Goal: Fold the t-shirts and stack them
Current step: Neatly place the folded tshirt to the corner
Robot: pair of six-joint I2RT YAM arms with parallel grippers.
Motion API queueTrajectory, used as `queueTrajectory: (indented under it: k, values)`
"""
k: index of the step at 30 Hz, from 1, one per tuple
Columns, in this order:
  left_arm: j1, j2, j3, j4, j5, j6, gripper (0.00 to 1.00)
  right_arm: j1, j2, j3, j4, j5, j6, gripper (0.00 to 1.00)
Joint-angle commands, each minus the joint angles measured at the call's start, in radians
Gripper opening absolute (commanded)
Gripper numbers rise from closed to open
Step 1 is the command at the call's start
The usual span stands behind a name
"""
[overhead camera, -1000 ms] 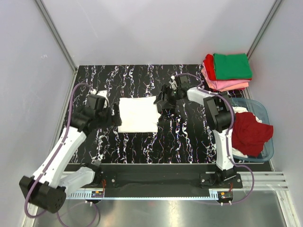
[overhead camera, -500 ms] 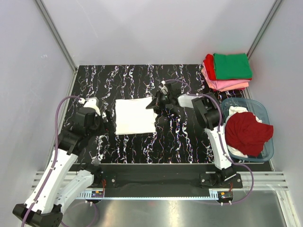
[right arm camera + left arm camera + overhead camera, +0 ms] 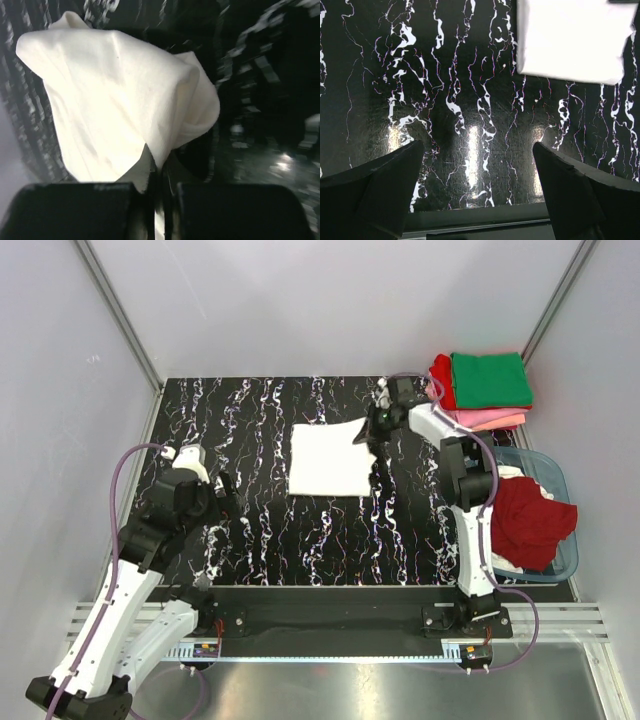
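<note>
A folded white t-shirt (image 3: 328,460) lies on the black marbled table (image 3: 260,530), near the centre, toward the back. My right gripper (image 3: 372,436) is shut on its far right corner, and in the right wrist view the white t-shirt (image 3: 115,95) bunches up from the pinched fingers (image 3: 125,200). A stack of folded t-shirts (image 3: 485,390), green on top over red and pink, sits at the back right. My left gripper (image 3: 222,490) stands open over bare table at the left, away from the cloth. In the left wrist view the white t-shirt (image 3: 572,40) shows at the upper right, beyond the open left gripper (image 3: 477,170).
A translucent blue-grey tub (image 3: 560,480) at the right edge holds a dark red tee (image 3: 530,520) over white cloth. White walls with metal posts close in the table on three sides. The arm bases stand on a rail (image 3: 340,625) along the near edge.
My right gripper shut on the white t-shirt's corner and dragged it right and toward the back. My left arm pulled back from the cloth toward the near left, staying open.
</note>
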Motion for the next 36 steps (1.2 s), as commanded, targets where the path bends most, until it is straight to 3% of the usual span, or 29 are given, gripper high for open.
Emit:
queueTrajectory:
  k: [1, 6, 13, 23, 36]
  values:
    - [-0.003, -0.012, -0.011, 0.052, -0.021, 0.001, 0.98, -0.027, -0.113, 0.127, -0.25, 0.215, -0.218, 0.0]
    - [-0.001, -0.009, -0.012, 0.057, -0.017, 0.003, 0.98, -0.051, -0.133, 0.209, -0.348, 0.401, -0.378, 0.0]
    - [0.0, -0.006, -0.015, 0.061, -0.012, 0.004, 0.98, -0.068, -0.159, 0.283, -0.351, 0.602, -0.507, 0.0]
    - [0.003, 0.008, -0.015, 0.064, 0.002, 0.008, 0.98, -0.088, -0.172, 0.338, -0.29, 0.753, -0.665, 0.0]
    - [0.008, 0.028, -0.02, 0.067, 0.009, 0.011, 0.98, -0.183, -0.406, 0.158, -0.078, 0.787, -0.863, 0.0]
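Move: About 40 cm to the right of the right hand and some 12 cm farther out, the stack of folded shirts sits at about its height. The white folded tshirt, pinched at its far right corner, has its middle 10 cm to that hand's left, 7 cm back and 3 cm below; the laundry basket stands about 42 cm right and 21 cm back. From the left hand the stack lies roughly 70 cm right, 40 cm ahead and 17 cm lower. Carrying the white tshirt by its pinched corner, the right hand sweeps about 24 cm to the right towards the stack in the far corner, rising some 16 cm and easing a little forward. On the way the wrist turns roughly 65 degrees, so that the fingers swing from slanting left and down to slanting forward and down; they stay shut on the cloth. ##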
